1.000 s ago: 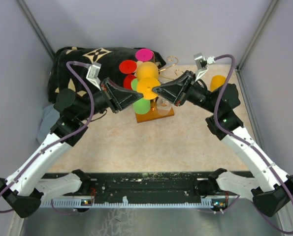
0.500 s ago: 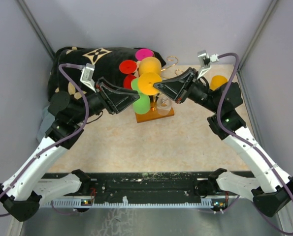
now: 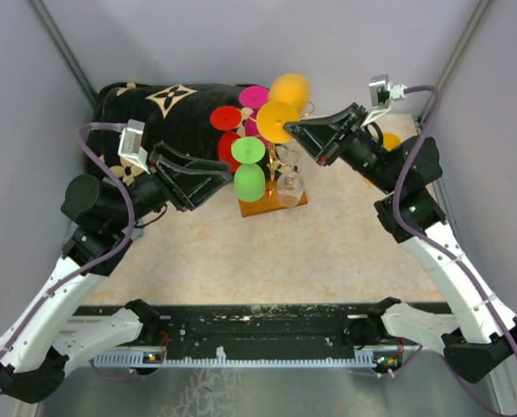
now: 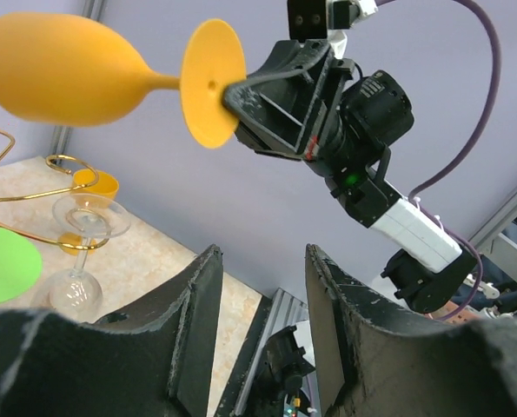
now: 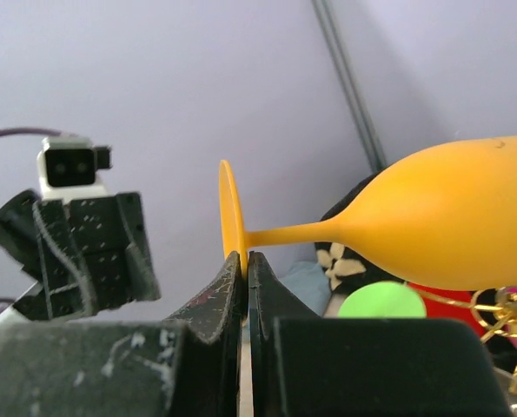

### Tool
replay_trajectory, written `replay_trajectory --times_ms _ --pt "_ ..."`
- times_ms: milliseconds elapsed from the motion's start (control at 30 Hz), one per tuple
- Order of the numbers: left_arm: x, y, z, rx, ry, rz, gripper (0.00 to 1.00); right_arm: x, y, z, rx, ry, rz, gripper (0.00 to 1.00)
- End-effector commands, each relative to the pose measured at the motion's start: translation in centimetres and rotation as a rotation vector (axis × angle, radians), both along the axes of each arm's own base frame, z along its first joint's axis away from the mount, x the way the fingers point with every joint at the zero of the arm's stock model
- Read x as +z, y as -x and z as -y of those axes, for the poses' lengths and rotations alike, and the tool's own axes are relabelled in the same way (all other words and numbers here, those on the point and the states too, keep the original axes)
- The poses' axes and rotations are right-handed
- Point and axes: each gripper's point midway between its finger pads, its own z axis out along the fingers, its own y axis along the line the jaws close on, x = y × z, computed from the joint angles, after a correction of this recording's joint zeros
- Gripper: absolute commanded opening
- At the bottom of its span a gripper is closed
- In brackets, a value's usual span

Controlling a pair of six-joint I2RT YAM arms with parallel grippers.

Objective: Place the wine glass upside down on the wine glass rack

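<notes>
The orange wine glass (image 3: 278, 120) lies on its side in the air above the rack, bowl pointing to the back wall. My right gripper (image 3: 296, 133) is shut on the rim of its round foot (image 5: 230, 217); its fingertips (image 5: 243, 261) pinch the disc. My left gripper (image 3: 221, 175) stands open and empty to the left of the rack, apart from the glass (image 4: 58, 69). The wine glass rack (image 3: 286, 156) is gold wire on a wooden base (image 3: 271, 207). It carries green (image 3: 249, 180), red (image 3: 226, 117), pink (image 3: 255, 95) and clear (image 3: 290, 185) glasses.
A black patterned bag (image 3: 154, 109) lies at the back left against the wall. Another orange glass (image 3: 388, 139) stands at the back right, partly behind my right arm. Grey walls close in both sides and the back.
My left gripper opened, let go of the orange glass and drew back to the left. My right gripper lifted the glass by its foot up and toward the back right.
</notes>
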Motion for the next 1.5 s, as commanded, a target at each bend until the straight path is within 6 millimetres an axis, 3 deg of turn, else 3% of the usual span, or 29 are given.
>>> replay_trajectory --times_ms 0,467,800,967,1400,1467 --pt "0.3 0.4 -0.7 0.019 0.006 0.025 0.49 3.2 -1.9 2.1 -0.115 -0.051 0.079 0.0" --pt "-0.5 0.8 -1.1 0.022 -0.003 0.029 0.49 1.9 -13.8 5.5 -0.334 -0.028 0.016 0.0" --pt "-0.4 0.9 -1.3 0.032 -0.013 0.03 0.49 -2.2 -20.2 4.5 -0.259 -0.049 -0.137 0.0" --pt "-0.3 1.0 -1.3 0.034 -0.018 0.033 0.49 -3.6 -21.4 4.3 -0.21 -0.074 -0.209 0.0" --pt "-0.6 0.8 -1.2 0.034 -0.016 0.024 0.49 -3.9 -22.0 4.3 -0.1 -0.114 -0.356 0.0" --pt "-0.6 0.8 -1.2 0.031 -0.016 0.024 0.49 -5.3 -23.1 4.1 -0.095 -0.102 -0.398 0.0"
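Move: The right hand holds the orange wine glass by its foot. The rack's empty back-right curl lies about 31 cm ahead of this hand, 7 cm to its right and 23 cm below. The empty right curl is some 21 cm ahead, 10 cm right and 22 cm below; the hanging clear glass is 14 cm ahead, 3 cm right, 30 cm lower. From the open left hand the back-right curl lies roughly 37 cm ahead, 18 cm right, 21 cm below. Forward in one quick sweep of about 23 cm, drifting a little right, the right arm carries the orange wine glass out over the rack's right side. It sinks roughly 10 cm on the way, then comes back up about 3 cm; the wrist tips some 20 degrees so the bowl swings downward, while the closed fingers keep their pinch on the glass's foot. ##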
